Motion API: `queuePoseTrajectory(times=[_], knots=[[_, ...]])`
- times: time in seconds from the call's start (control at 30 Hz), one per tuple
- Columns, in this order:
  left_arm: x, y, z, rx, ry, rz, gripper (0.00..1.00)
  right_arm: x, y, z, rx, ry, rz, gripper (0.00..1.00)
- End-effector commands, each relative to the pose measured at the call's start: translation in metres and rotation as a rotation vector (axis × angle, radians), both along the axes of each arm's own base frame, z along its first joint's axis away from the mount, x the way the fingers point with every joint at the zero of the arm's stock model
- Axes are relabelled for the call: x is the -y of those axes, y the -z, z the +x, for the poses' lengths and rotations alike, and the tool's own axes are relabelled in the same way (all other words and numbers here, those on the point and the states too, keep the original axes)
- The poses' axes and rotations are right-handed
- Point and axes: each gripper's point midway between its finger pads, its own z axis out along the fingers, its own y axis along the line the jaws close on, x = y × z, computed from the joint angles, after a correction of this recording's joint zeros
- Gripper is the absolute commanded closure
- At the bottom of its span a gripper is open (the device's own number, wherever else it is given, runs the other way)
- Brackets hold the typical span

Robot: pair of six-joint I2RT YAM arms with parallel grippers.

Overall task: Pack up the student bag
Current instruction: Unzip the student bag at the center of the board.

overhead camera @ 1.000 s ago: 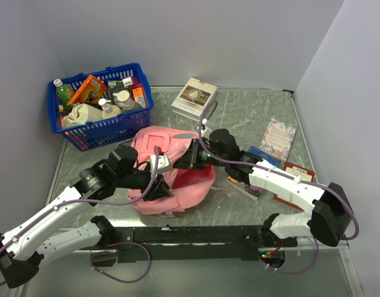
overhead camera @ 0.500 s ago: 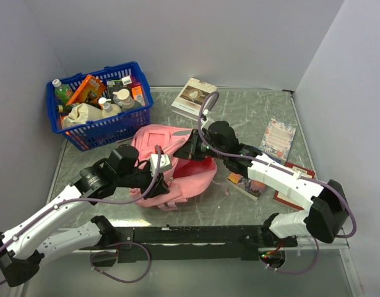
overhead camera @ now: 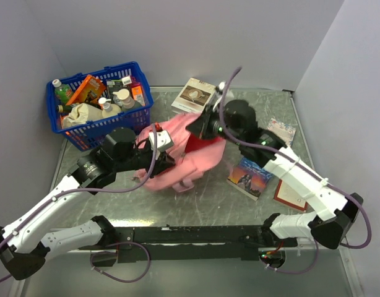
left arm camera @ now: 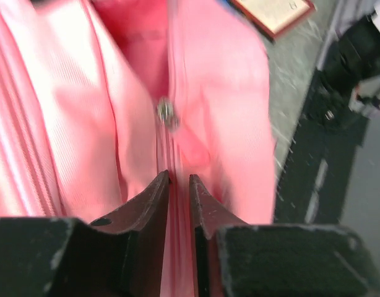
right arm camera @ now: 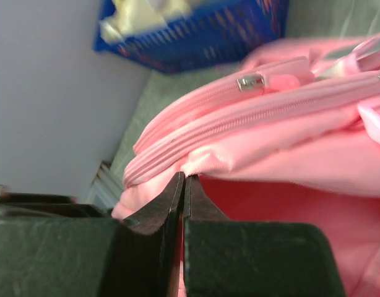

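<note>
The student bag (overhead camera: 177,168), a soft pink backpack, hangs lifted off the table between both arms, and its red lining shows at the open top. My left gripper (overhead camera: 160,156) is shut on the bag's zip seam; in the left wrist view the jaws (left arm camera: 179,179) pinch the pink band just below a metal zip pull (left arm camera: 165,113). My right gripper (overhead camera: 199,125) is shut on the rim of the bag's opening. In the right wrist view its jaws (right arm camera: 184,178) clamp the fabric edge under the zip line (right arm camera: 289,102).
A blue basket (overhead camera: 100,127) full of bottles and packets stands at the back left. Books lie around: one (overhead camera: 195,96) behind the bag, one (overhead camera: 250,176) to its right, a red one (overhead camera: 292,193) and a floral one (overhead camera: 284,129) further right.
Both arms have raised the bag off the table and carried it toward the back. The right arm has swung up and back, uncovering the book beneath it. The left jaws have narrowed.
</note>
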Motion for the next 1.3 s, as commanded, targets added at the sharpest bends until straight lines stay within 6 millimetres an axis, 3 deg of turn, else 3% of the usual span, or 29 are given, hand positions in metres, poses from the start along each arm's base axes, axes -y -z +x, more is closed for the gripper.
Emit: queuePoseTrajectory(times=[0.0, 0.07, 0.1, 0.17, 0.2, 0.27, 0.3, 0.4, 0.47, 0.5, 0.57, 0.6, 0.63, 0.67, 0.73, 0.77, 0.8, 0.83, 0.87, 0.9, 0.97, 1.03, 1.07, 1.1, 1.13, 1.17, 1.2, 1.23, 1.27], knots=[[0.006, 0.003, 0.015, 0.032, -0.025, 0.002, 0.76, 0.024, -0.136, 0.031, 0.373, 0.105, 0.128, 1.00], [0.008, 0.008, 0.021, 0.042, -0.033, 0.012, 0.76, 0.028, -0.159, 0.041, 0.421, 0.118, 0.140, 1.00], [0.010, 0.008, 0.026, 0.046, -0.042, 0.013, 0.76, 0.036, -0.186, 0.042, 0.470, 0.130, 0.163, 1.00], [0.012, -0.002, 0.034, 0.069, -0.067, 0.001, 0.75, 0.036, -0.198, 0.059, 0.494, 0.141, 0.136, 1.00], [0.014, -0.007, 0.038, 0.078, -0.073, -0.010, 0.75, 0.045, -0.234, 0.055, 0.561, 0.151, 0.170, 1.00], [0.015, -0.021, 0.043, 0.113, -0.087, -0.028, 0.74, 0.038, -0.233, 0.076, 0.555, 0.151, 0.121, 1.00], [0.015, -0.024, 0.045, 0.127, -0.090, -0.028, 0.74, 0.042, -0.257, 0.073, 0.594, 0.155, 0.148, 1.00], [0.012, -0.031, 0.052, 0.172, -0.113, -0.027, 0.75, 0.041, -0.257, 0.100, 0.614, 0.164, 0.157, 1.00], [0.009, -0.029, 0.053, 0.184, -0.124, -0.020, 0.75, 0.052, -0.271, 0.111, 0.677, 0.201, 0.211, 1.00], [0.006, -0.029, 0.055, 0.189, -0.142, -0.019, 0.75, 0.053, -0.261, 0.121, 0.667, 0.211, 0.208, 1.00], [0.001, -0.024, 0.058, 0.190, -0.169, -0.016, 0.75, 0.069, -0.281, 0.114, 0.748, 0.248, 0.274, 1.00], [-0.003, -0.025, 0.059, 0.192, -0.188, -0.024, 0.75, 0.066, -0.260, 0.122, 0.737, 0.244, 0.277, 1.00], [-0.005, -0.020, 0.058, 0.183, -0.195, -0.022, 0.75, 0.070, -0.261, 0.118, 0.758, 0.251, 0.303, 1.00], [-0.007, -0.020, 0.060, 0.186, -0.205, -0.028, 0.75, 0.078, -0.280, 0.102, 0.836, 0.261, 0.356, 1.00], [-0.010, -0.014, 0.056, 0.171, -0.202, -0.032, 0.75, 0.077, -0.279, 0.105, 0.838, 0.253, 0.362, 1.00], [-0.011, -0.012, 0.056, 0.167, -0.202, -0.031, 0.75, 0.071, -0.272, 0.123, 0.815, 0.253, 0.338, 1.00], [-0.012, -0.010, 0.055, 0.163, -0.203, -0.029, 0.75, 0.079, -0.303, 0.117, 0.854, 0.262, 0.352, 1.00], [-0.012, -0.010, 0.054, 0.163, -0.200, -0.032, 0.75, 0.080, -0.312, 0.123, 0.863, 0.266, 0.350, 1.00], [-0.013, -0.012, 0.054, 0.172, -0.198, -0.034, 0.75, 0.072, -0.301, 0.150, 0.838, 0.271, 0.326, 1.00], [-0.014, -0.015, 0.055, 0.182, -0.201, -0.039, 0.75, 0.085, -0.341, 0.136, 0.917, 0.287, 0.347, 1.00], [-0.016, -0.024, 0.059, 0.204, -0.221, -0.046, 0.75, 0.081, -0.338, 0.161, 0.915, 0.303, 0.333, 1.00], [-0.019, -0.037, 0.063, 0.227, -0.239, -0.062, 0.75, 0.083, -0.340, 0.158, 0.915, 0.285, 0.328, 1.00], [-0.021, -0.043, 0.065, 0.241, -0.252, -0.067, 0.74, 0.094, -0.364, 0.124, 0.982, 0.281, 0.360, 1.00], [-0.023, -0.046, 0.067, 0.249, -0.265, -0.073, 0.74, 0.079, -0.299, 0.157, 0.869, 0.266, 0.284, 1.00], [-0.026, -0.050, 0.070, 0.259, -0.281, -0.076, 0.74, 0.084, -0.310, 0.138, 0.955, 0.304, 0.341, 1.00], [-0.029, -0.051, 0.072, 0.262, -0.305, -0.076, 0.74, 0.100, -0.320, 0.099, 0.998, 0.317, 0.360, 1.00], [-0.032, -0.051, 0.072, 0.262, -0.314, -0.075, 0.74, 0.090, -0.254, 0.118, 0.871, 0.311, 0.297, 1.00], [-0.034, -0.045, 0.072, 0.253, -0.313, -0.057, 0.74, 0.090, -0.237, 0.110, 0.865, 0.313, 0.311, 1.00], [-0.037, -0.043, 0.071, 0.258, -0.313, -0.052, 0.74, 0.094, -0.228, 0.083, 0.857, 0.305, 0.327, 1.00]])
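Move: The right hand holds the student bag by the edge of its red-lined opening; its destination is the far side of the board, where the cream book lies about 28 cm straight ahead and 32 cm below. The bag's middle is some 4 cm back, 3 cm left and 12 cm below that hand; the Jane Eyre book lies 22 cm right and 5 cm back, 32 cm down. From the left hand, the bag's middle is 5 cm ahead, 5 cm right and 6 cm lower. Still pinching the edge of the opening, the right hand swings the bag quickly out and up towards the far wall, with a short check midway, to about 22 cm forward and 20 up, drifting right. Its fingers tip up some 30 degrees and turn clockwise, then it starts back and down about 5 cm. The left hand follows forward about 6 cm, turning counter-clockwise, fingers staying slightly apart. ##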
